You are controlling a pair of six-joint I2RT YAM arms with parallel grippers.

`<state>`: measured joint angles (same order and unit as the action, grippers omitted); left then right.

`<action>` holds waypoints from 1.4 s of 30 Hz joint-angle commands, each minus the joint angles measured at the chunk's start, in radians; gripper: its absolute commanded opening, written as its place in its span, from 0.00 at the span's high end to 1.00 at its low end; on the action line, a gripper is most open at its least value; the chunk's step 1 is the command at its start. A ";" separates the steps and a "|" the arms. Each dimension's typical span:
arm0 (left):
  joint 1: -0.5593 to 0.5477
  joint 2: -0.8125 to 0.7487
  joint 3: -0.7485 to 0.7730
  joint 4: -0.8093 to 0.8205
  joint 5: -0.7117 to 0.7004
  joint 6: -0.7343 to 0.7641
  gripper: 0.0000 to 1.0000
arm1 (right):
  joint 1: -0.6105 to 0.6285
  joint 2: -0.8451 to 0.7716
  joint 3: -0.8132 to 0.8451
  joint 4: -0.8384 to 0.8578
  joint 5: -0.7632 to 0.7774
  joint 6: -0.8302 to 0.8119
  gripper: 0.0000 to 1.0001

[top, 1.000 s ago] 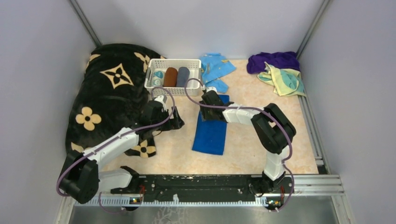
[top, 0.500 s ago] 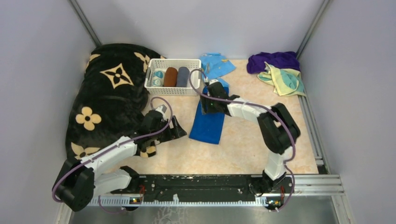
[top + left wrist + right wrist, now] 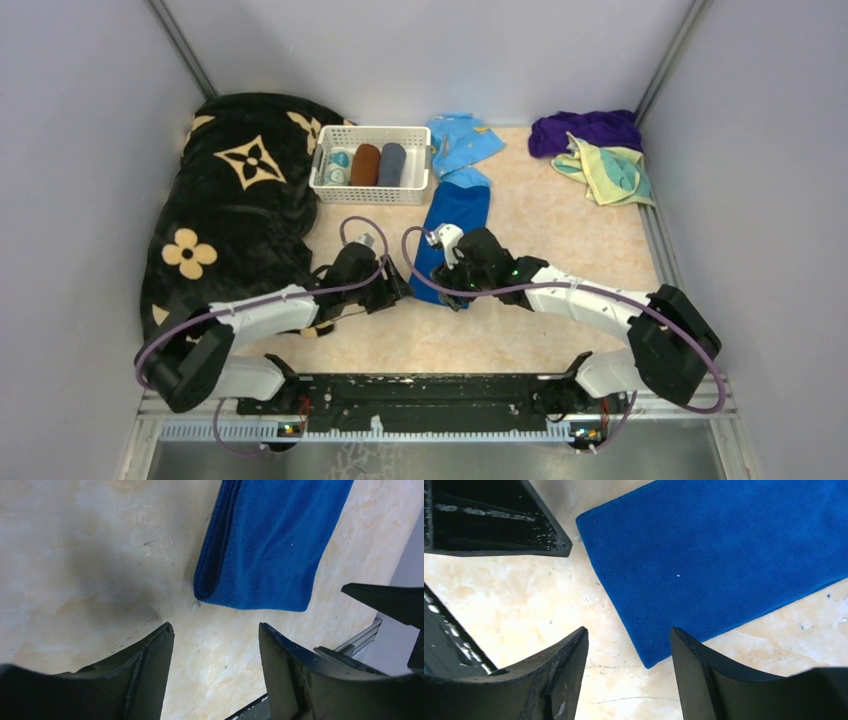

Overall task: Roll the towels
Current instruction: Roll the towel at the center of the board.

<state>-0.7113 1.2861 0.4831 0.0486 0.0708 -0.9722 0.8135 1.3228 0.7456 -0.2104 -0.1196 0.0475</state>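
Note:
The royal blue towel [image 3: 455,215] lies flat as a long folded strip running from beside the basket toward me. Its near end shows in the left wrist view [image 3: 265,545] and the right wrist view [image 3: 724,565]. My left gripper [image 3: 398,290] [image 3: 215,627] hovers open over bare table just left of that near end. My right gripper [image 3: 448,288] [image 3: 629,631] is open at the near right corner, holding nothing. The purple towel [image 3: 585,130] and the pale yellow towel with teal markings [image 3: 610,172] sit crumpled at the back right.
A white basket [image 3: 372,192] holding rolled cloths stands at the back centre. A black blanket with tan flowers [image 3: 240,200] fills the left side. A light blue cloth [image 3: 462,140] lies beside the basket. Metal rails run along the right edge.
The blue towel has shifted away toward the basket. My right gripper has left the towel's far end and come back to its near end. The left gripper moved right and its jaws narrowed.

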 commanded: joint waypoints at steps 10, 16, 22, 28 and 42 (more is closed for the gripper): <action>-0.048 0.168 0.115 -0.011 -0.103 -0.089 0.44 | 0.086 0.070 0.025 -0.021 0.101 -0.163 0.51; -0.053 0.214 0.123 -0.019 -0.102 -0.104 0.47 | 0.117 0.115 0.030 -0.063 0.141 -0.169 0.53; -0.062 0.250 0.121 -0.033 -0.100 -0.115 0.53 | 0.162 0.206 0.045 -0.109 0.230 -0.185 0.55; -0.062 0.236 0.108 -0.135 -0.183 -0.105 0.64 | 0.224 0.275 0.078 -0.163 0.254 -0.201 0.60; 0.022 0.033 0.069 -0.367 -0.394 0.003 0.81 | 0.374 0.428 0.238 -0.188 0.217 -0.117 0.76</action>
<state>-0.7250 1.3388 0.5686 -0.2131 -0.2222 -1.0245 1.1641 1.6726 0.9390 -0.3473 0.1104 -0.1177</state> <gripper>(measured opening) 0.190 0.275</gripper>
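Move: The blue towel's near-left corner lies about 2 cm ahead of my left hand, 3 cm to the right and 3 cm below. Its near-right corner is nearly under my right hand, some 3 cm back and 6 cm down. The light blue towel, which the blue one's far end reaches, sits roughly 27 cm ahead of my left hand and 10 cm right; the white basket is about 25 cm ahead of that hand and 7 cm left. I close both grippers on the near corners of the blue towel: my right hand sinks about 6 cm and eases back, tilting and turning counter-clockwise some 20 degrees, while my left slips forward, right and down a little. With the corners pinched, I drag that end left along the table, the left hand some 7 cm, the right hand following left and back. ##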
